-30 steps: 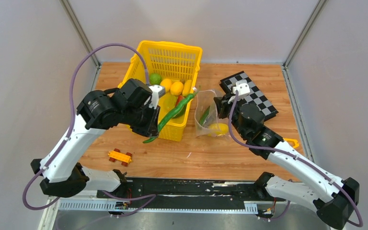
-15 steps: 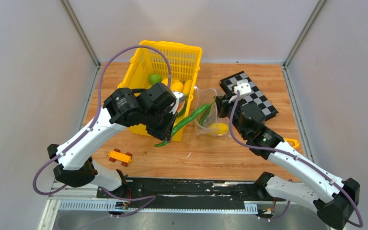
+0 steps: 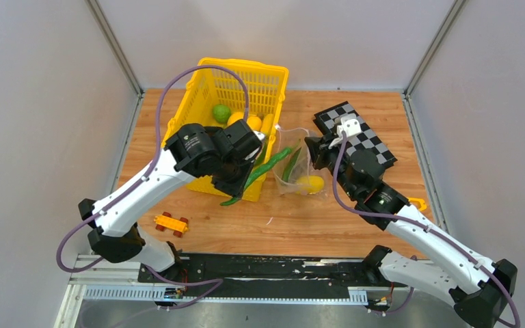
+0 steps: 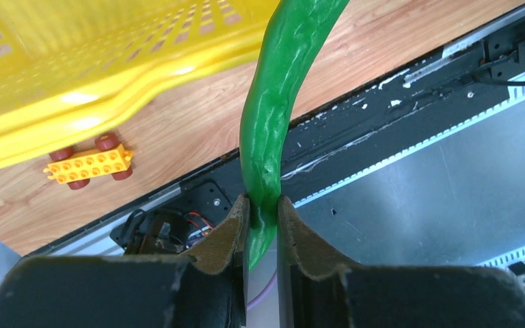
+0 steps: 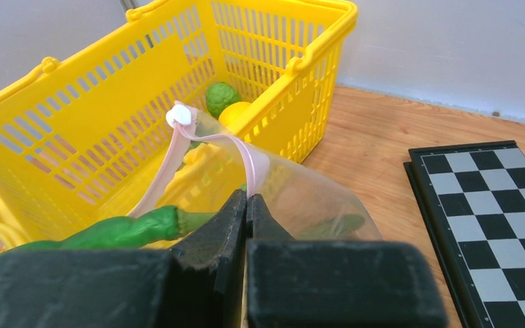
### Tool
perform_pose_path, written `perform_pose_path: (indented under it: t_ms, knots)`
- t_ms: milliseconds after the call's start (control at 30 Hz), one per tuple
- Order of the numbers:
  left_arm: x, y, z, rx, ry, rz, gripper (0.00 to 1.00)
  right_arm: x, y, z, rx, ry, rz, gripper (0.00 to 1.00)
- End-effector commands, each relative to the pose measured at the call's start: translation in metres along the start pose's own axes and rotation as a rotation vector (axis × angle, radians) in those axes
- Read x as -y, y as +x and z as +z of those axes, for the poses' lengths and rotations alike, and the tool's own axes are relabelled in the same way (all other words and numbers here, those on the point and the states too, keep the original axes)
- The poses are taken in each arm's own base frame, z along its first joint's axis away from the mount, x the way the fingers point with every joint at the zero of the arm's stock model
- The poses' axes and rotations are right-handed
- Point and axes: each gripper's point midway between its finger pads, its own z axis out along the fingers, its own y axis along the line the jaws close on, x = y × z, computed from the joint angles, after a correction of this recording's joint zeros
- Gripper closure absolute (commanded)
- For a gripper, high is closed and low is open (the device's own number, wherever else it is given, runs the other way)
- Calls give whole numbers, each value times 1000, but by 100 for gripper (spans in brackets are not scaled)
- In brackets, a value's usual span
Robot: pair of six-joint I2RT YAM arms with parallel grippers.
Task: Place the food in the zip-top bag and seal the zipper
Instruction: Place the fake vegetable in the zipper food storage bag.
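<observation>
In the left wrist view my left gripper (image 4: 263, 208) is shut on the lower end of a long green pod (image 4: 280, 102). From above, that pod (image 3: 263, 169) slants up from the basket's front corner, its tip at the mouth of the clear zip-top bag (image 3: 294, 174). My right gripper (image 5: 247, 198) is shut on the bag's pink zipper (image 5: 178, 147) and holds the mouth up. The zipper's white slider (image 5: 178, 116) shows at the top. A yellow lemon (image 3: 311, 183) and another green pod (image 3: 289, 165) lie inside the bag. More food sits in the yellow basket (image 3: 246, 68): a green ball (image 3: 221, 112) and yellow fruits (image 3: 253, 123).
An orange toy car (image 3: 171, 223) sits on the wooden table near the left arm's base. A chequerboard (image 3: 372, 143) lies behind the right arm. A small yellow object (image 3: 417, 203) peeks out at the table's right edge. Grey walls close in on three sides.
My left arm has moved slightly right with the green pod, still over the basket's front. The right gripper has kept its hold on the zipper.
</observation>
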Motion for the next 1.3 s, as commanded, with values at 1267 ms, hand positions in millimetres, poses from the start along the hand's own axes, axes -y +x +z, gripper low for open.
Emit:
perform_pose_path:
  t_ms: [1267]
  knots:
    - [78,-135,61,267,150,6,77,-64,-12,-38,59,-307,152,100]
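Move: The left hand holds the green pepper by its near end; the bag's open mouth is about 13 cm ahead of this hand, 14 cm to its right, roughly level. The yellow basket is centred some 16 cm ahead of that hand, 4 cm left and 12 cm below. From the right hand, already pinching the bag's rim, the pepper's middle lies about 6 cm back, 10 cm left and slightly below. Left hand feeds its green pepper 12 cm right, 6 forward into the bag; right hand brings it back-left. ##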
